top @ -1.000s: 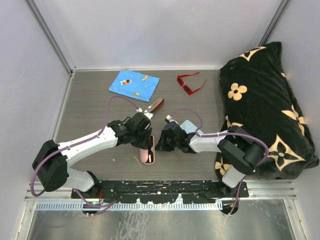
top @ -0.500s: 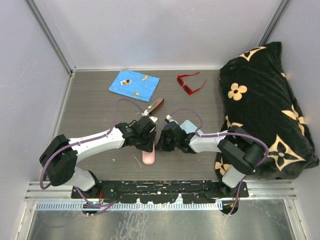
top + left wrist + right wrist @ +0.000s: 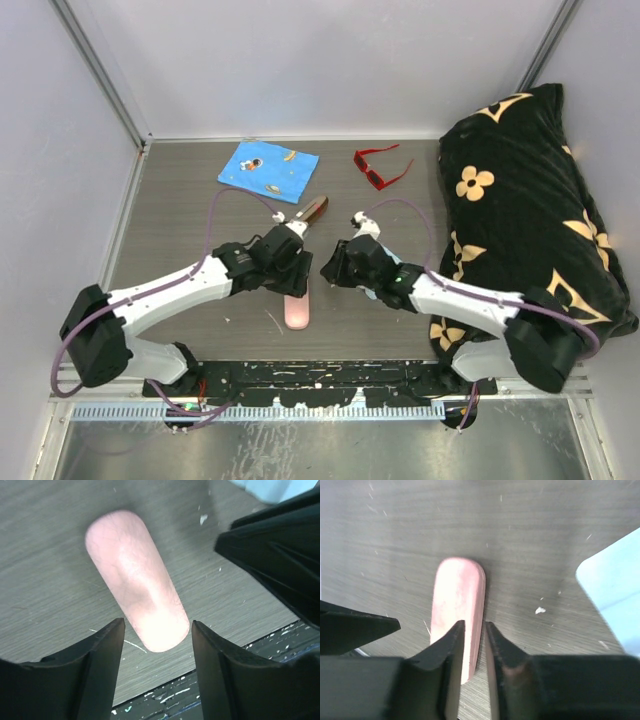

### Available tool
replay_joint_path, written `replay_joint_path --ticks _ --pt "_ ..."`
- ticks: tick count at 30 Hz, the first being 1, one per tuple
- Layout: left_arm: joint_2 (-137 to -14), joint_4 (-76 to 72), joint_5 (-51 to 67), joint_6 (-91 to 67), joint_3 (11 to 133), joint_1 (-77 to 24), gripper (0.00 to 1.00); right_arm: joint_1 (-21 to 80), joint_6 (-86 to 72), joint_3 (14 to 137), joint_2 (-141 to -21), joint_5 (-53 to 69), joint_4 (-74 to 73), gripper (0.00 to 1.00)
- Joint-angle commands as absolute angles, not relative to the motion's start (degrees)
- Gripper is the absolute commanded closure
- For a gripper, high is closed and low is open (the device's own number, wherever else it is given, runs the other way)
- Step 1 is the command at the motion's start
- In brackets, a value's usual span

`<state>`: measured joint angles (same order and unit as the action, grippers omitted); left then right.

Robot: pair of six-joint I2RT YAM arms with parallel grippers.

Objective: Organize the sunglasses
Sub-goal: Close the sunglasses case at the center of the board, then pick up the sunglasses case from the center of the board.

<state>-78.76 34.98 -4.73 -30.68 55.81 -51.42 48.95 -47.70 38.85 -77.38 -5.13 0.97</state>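
Observation:
The red sunglasses lie unfolded at the back of the table, far from both arms. A closed pink oval case lies near the front edge. My left gripper hovers over its far end, open, a finger on either side of the case in the left wrist view and nothing clamped. My right gripper is just right of it, jaws a narrow gap apart, open. Through that gap the right wrist view shows the case's edge and bare table.
A slim brown-and-black case lies behind the grippers and a blue patterned cloth at the back. A pale blue cloth lies under my right arm. A big black flowered cushion fills the right side.
The pink case stood open a second ago and is now closed. Both grippers have since opened off it, and the right arm has drawn back to the right.

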Motion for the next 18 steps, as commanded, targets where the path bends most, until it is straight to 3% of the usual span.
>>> replay_joint_path --ticks 1,12,14,18 --pt "-75.5 35.4 -12.1 -33.1 57.8 -51.5 0.39 49.0 -44.5 38.6 -67.3 -18.4 -4.4 0.63" --pt "-85.3 32.8 -15.8 -44.9 56.7 -52.0 0.13 49.0 -44.5 40.0 -46.4 -32.8 -16.2 0.21" --pt "-87.5 33.3 -17.7 -45.6 57.9 -52.6 0.07 49.0 -43.7 40.5 -44.4 -34.1 -17.3 0.19" --pt "-91.6 35.0 -19.3 -46.3 60.2 -53.6 0.07 49.0 -42.1 40.8 -41.9 -35.6 -18.4 0.19"
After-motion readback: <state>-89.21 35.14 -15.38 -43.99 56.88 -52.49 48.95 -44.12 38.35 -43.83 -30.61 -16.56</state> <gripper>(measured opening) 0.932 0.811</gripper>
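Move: The closed pink sunglasses case lies lengthwise just under the left hand, its middle some 7 cm below the fingertips and about 2 cm back. From the right hand that middle is about 7 cm to the left, 4 cm back and 7 cm down. The brown striped case lies about 20 cm ahead and 2 cm right of the left hand. The light-blue cloth is roughly 3 cm ahead and 12 cm right of the right hand, flat on the table. The left hand first lifts a touch more, barely 2 cm, edging forward, then sinks about 6 cm towards the pink case, its half-open fingers spreading nearly wide to come down either side of the case while the wrist turns some 15 degrees counter-clockwise; whether they touch yet can't be seen. The right hand meanwhile leaves the case, swinging up and to its right by about 12 cm each way, towards and above the blue cloth's side, as its fingers open wide and tip upward and clockwise. ##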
